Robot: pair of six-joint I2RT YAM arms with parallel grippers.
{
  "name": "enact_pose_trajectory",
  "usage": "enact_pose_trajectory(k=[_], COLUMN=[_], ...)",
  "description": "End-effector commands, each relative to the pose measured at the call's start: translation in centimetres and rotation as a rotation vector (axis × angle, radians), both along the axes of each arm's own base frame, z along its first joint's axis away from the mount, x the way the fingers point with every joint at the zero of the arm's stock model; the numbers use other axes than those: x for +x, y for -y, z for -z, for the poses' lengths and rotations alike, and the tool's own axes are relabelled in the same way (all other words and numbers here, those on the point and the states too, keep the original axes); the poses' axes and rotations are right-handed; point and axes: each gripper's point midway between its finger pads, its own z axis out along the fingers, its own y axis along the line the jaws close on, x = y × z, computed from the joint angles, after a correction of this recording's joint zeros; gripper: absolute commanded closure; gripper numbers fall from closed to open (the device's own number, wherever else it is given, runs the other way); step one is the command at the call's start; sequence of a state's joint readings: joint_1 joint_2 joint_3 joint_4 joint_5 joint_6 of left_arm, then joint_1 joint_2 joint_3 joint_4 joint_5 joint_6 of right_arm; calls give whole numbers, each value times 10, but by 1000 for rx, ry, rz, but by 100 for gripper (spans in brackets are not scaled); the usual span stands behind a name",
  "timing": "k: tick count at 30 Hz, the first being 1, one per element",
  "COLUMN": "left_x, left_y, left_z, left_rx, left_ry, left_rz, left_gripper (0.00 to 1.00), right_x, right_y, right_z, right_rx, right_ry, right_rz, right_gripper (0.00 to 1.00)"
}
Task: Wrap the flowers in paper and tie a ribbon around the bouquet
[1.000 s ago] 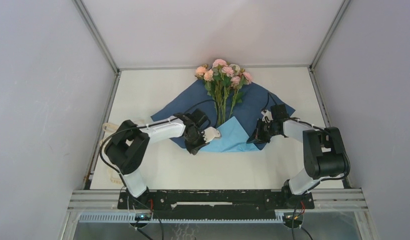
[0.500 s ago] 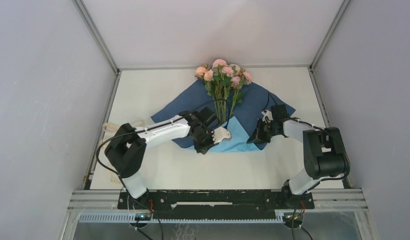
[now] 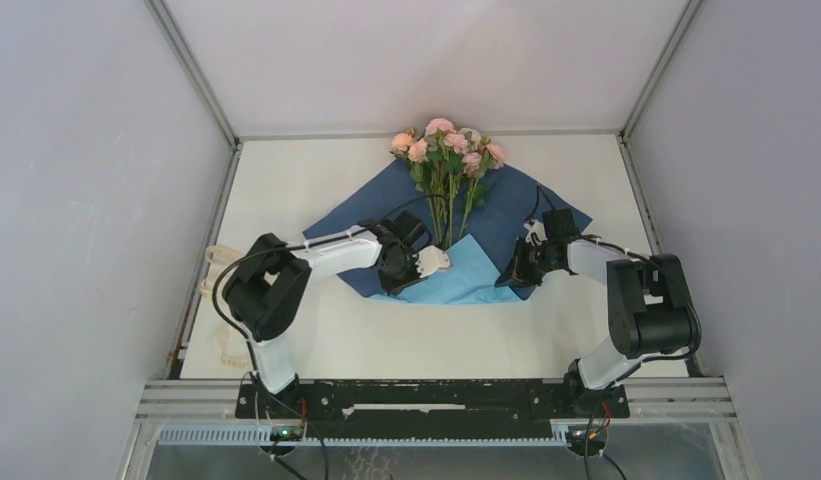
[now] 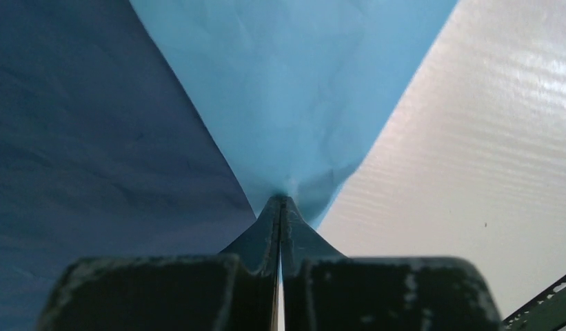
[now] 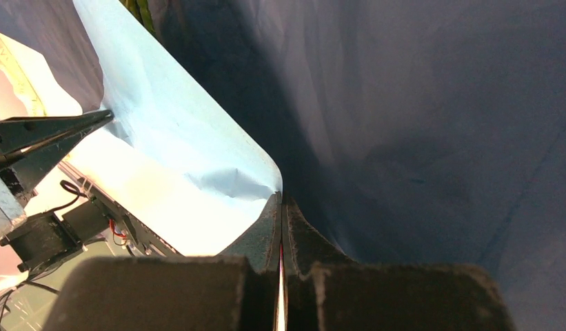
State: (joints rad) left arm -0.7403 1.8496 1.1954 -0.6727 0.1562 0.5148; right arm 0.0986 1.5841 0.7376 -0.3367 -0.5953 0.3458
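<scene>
The flowers [image 3: 444, 148] lie with pink and cream blooms at the far side and stems running toward me on the paper [image 3: 511, 212]. The paper lies navy face up, and its near part is folded over to show a light-blue flap [image 3: 471, 275]. My left gripper [image 3: 404, 283] is shut and presses on the flap near its left corner. In the left wrist view that gripper [image 4: 280, 200] presses on the light-blue flap near its tip [image 4: 294, 89]. My right gripper [image 3: 508, 278] is shut on the fold's right end, where the jaws [image 5: 280, 196] meet light-blue [image 5: 176, 138] and navy [image 5: 418, 103]. The ribbon [image 3: 222, 347] lies at the table's left edge.
Grey walls with metal frame posts [image 3: 194, 75] close in the white table [image 3: 316, 330] on the left, right and far sides. The black base rail [image 3: 436, 398] runs along the near edge. Black cables [image 3: 218, 290] loop off the left arm.
My left gripper slid to the right along the fold, then back to the left, and the left elbow swung with it. The right arm stayed still.
</scene>
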Motion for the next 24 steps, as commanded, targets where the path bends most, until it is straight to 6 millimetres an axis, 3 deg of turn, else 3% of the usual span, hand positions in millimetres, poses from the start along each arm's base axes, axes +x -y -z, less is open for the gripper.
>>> enact_pose_trajectory(k=[1,6,14,18,20,24], left_x=[-38,-58,-46,-42,-50,-62], left_y=[-31,-48,-79,-91,-82,-31], left_z=[12,16,21,10,-8,-61], left_rx=[93,135,207,213,179,58], left_ry=[-69,-80,-30,-26,-54,-76], left_rz=[46,47,-30,-65,-24,107], left_gripper=[99,99,100,100,100,96], right_x=[4,4,3,3,4,2], right_y=[3,5,6,6,5,3], right_z=[-2,-2,-2,-3,-3,-2], right_rx=[-5,-11,-12,-13,-5,-3], right_ry=[31,30,23,27,25,20], right_rz=[-2,6,9,9,7,2], right_gripper=[100,100,100,100,100,100])
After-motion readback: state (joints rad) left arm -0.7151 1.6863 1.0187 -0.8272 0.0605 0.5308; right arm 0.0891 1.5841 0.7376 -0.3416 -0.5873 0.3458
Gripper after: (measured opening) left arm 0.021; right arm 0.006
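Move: The left hand's shut tips rest on the folded light-blue flap, its left corner about 5 cm to their left and 2 cm back. The flap's peak is some 17 cm right and 12 cm ahead; the stem ends lie 12 cm right and 10 cm ahead. From the right hand, shut tips already on the flap's other end, that left corner is roughly 28 cm left and 3 cm back. Left hand's shut fingertips slide about 8 cm left and 5 back off the flap's corner; right stays pressed. ##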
